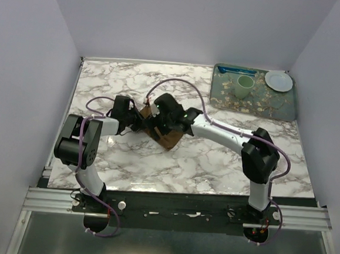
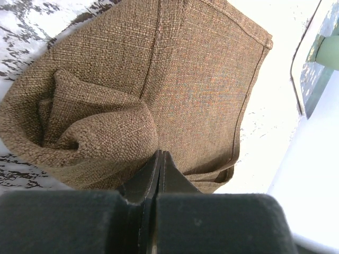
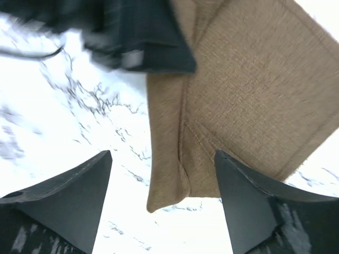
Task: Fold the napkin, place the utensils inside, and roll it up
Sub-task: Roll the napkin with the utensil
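Note:
The brown napkin [image 1: 168,138] lies partly rolled in the middle of the marble table. In the left wrist view the napkin [image 2: 201,79] shows a rolled bulge on the left and a flat hemmed part on the right. My left gripper [image 1: 138,123] [image 2: 160,154] is shut, its tips pressed against the roll, and no cloth shows between them. My right gripper [image 1: 157,121] [image 3: 163,153] stands wide open well above the table. The napkin's [image 3: 254,90] narrow rolled end lies below its fingers, touching neither. No utensils show in the napkin.
A patterned tray [image 1: 283,109] sits at the back right with a green cup [image 1: 244,86], a white plate [image 1: 278,81] and a bright blue utensil [image 1: 236,70]. The tray's rim [image 2: 310,79] shows in the left wrist view. Walls close in the table's sides.

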You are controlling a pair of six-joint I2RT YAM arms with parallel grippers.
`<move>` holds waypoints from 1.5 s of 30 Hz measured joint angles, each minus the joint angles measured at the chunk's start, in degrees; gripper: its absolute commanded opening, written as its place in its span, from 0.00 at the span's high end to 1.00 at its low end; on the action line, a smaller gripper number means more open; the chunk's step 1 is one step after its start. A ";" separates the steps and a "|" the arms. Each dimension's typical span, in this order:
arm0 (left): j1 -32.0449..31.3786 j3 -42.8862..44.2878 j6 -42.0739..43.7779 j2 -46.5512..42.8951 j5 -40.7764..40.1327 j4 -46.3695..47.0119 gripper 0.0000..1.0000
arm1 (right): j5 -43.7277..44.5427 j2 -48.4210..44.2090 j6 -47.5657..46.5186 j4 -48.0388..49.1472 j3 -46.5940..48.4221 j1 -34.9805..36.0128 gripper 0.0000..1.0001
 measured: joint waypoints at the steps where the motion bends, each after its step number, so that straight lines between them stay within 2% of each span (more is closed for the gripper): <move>1: 0.00 0.00 -0.02 0.02 0.00 0.02 0.98 | 3.82 -1.18 -1.68 1.16 -1.46 2.45 0.12; 4: 0.00 0.17 -0.02 0.15 0.00 -0.07 0.98 | 15.06 -1.77 -7.98 4.39 -4.61 9.38 0.12; 7: 0.02 0.33 -0.02 0.39 0.02 -0.09 0.99 | 22.36 -0.31 -12.92 6.43 -6.34 13.60 0.12; 14: 0.07 0.50 -0.09 0.81 0.17 0.02 0.99 | 31.15 6.95 -16.81 9.11 -6.27 14.75 0.18; 17: 0.07 0.52 -0.09 0.83 0.20 -0.02 0.99 | 32.74 8.09 -17.03 10.01 -5.53 14.60 0.26; 18: 0.13 0.55 -0.09 0.85 0.22 -0.04 0.99 | 32.89 8.39 -16.81 10.32 -5.29 14.40 0.33; 23: 0.35 0.74 0.07 0.85 0.44 -0.55 0.99 | 31.43 9.16 -14.49 10.73 -5.22 13.11 0.52; 24: 0.35 0.85 0.15 0.85 0.44 -0.70 0.99 | 30.21 9.16 -13.38 10.69 -5.27 12.37 0.58; 28: 0.44 1.31 0.57 0.85 0.39 -1.38 0.98 | 24.06 8.61 -10.01 11.02 -6.01 9.62 0.66; 31: 0.66 1.90 1.09 0.85 0.42 -2.67 0.82 | 17.59 7.72 -7.32 11.43 -6.97 6.99 0.72; 32: 0.66 2.25 1.44 0.83 0.39 -3.32 0.71 | 15.56 7.58 -6.47 11.54 -7.15 6.25 0.72; 35: 0.70 4.76 3.58 0.33 0.26 -7.32 0.60 | 8.70 7.48 -4.52 12.00 -7.26 4.04 0.74; 40: 2.38 9.97 6.97 -3.80 -1.57 -14.86 0.58 | -6.86 7.58 -0.35 12.31 -7.23 -1.46 0.76; 45: 4.55 12.50 8.87 -9.46 -2.69 -17.62 0.61 | -21.59 10.27 4.20 11.85 -5.44 -6.60 0.75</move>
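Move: The napkin roll lies some 8 cm below the open right hand, its middle about 3 cm to the left and 2 cm farther out. The left gripper's tips stand roughly 6 cm ahead and 6 cm left of the right hand, also 8 cm lower. The flat rest of the napkin is about 6 cm ahead, 1 cm right and 9 cm below. From the left hand, the roll's middle is some 3 cm right and 2 cm back, just under the tips. Back and slightly left by about 4 cm, then forward again and down onto the near part of the roll, goes the right hand, tilting as it travels; it closes and pinches the roll, then swings its fingertips some 40 degrees back and left. The left keeps its shut tips on the roll until late, then opens and lifts away about 9 cm, drifting left and forward. ##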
